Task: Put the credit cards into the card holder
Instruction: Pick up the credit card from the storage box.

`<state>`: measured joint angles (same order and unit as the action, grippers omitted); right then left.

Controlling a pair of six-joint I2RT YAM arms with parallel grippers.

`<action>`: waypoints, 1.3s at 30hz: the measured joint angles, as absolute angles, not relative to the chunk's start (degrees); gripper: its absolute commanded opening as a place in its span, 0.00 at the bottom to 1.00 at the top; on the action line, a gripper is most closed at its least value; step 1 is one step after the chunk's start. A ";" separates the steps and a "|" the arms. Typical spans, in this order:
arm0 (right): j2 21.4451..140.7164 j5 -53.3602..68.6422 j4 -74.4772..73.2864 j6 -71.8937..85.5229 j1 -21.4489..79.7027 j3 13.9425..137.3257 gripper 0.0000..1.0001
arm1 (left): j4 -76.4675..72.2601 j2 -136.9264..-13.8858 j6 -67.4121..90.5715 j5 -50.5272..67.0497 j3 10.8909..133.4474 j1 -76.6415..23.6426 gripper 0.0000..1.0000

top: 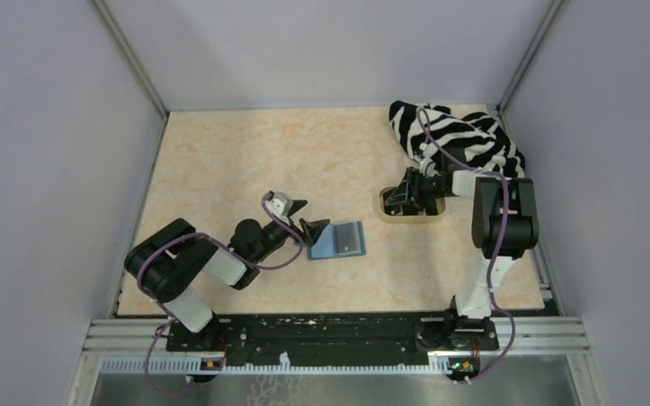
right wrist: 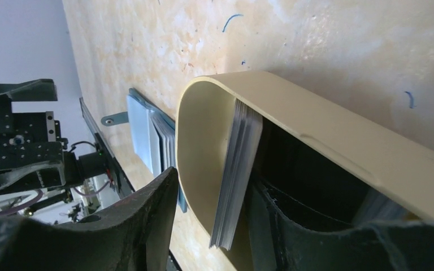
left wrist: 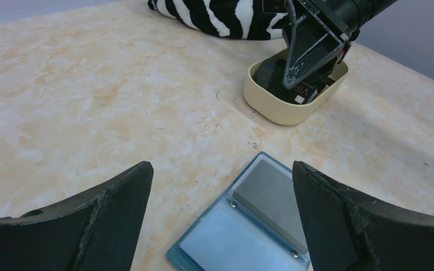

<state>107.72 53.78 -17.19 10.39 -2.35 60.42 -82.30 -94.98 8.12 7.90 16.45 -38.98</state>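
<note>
The teal card holder (top: 337,241) lies open on the table, a grey card (left wrist: 277,197) in its far pocket. My left gripper (top: 309,218) hovers open just over its near side, and in the left wrist view the left gripper (left wrist: 221,169) has nothing between its fingers. A stack of credit cards (right wrist: 237,175) stands on edge against the end wall of the tan tray (right wrist: 339,135). My right gripper (right wrist: 215,186) straddles the stack, its fingers part open. Black cards (left wrist: 308,90) show in the tray.
A zebra-striped cloth (top: 465,139) is heaped at the back right corner, just behind the tray (top: 432,218). Grey walls close the table on three sides. The right arm's elbow stands at the table's right edge.
</note>
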 measured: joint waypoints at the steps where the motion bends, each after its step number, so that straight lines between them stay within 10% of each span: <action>1: 108.07 53.67 -17.47 10.26 -1.85 60.45 0.47 | -82.30 -95.00 8.12 7.90 16.45 -38.98 0.99; 39: 107.85 55.27 -21.10 8.58 -8.67 61.32 0.23 | -82.35 -95.00 8.14 7.90 16.45 -38.98 0.99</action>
<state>107.85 55.27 -21.10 8.58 -8.67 61.32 -82.35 -95.00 8.14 7.90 16.45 -38.98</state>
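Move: My right hand has its fingers about half open inside the left part of the storage box. The gold card is about 3 cm to its right, level in reach and 2 cm below; the black VIP card is right at the fingertips, about 1 cm down. The card holder lies some 13 cm to the left and 8 cm nearer me, about 4 cm lower. From my left hand, the gold card is about 20 cm right, 6 cm ahead and 9 cm down. I ease my right hand barely 1 cm further left, back and down among the cards, pause, then draw it about 4.5 cm to the right along the box, rising about a centimetre, off the black VIP card and over to the gold card. On the way I narrow the fingers from about half open to a quarter, still pointing left and down, one fingertip ending at the gold card's face. ##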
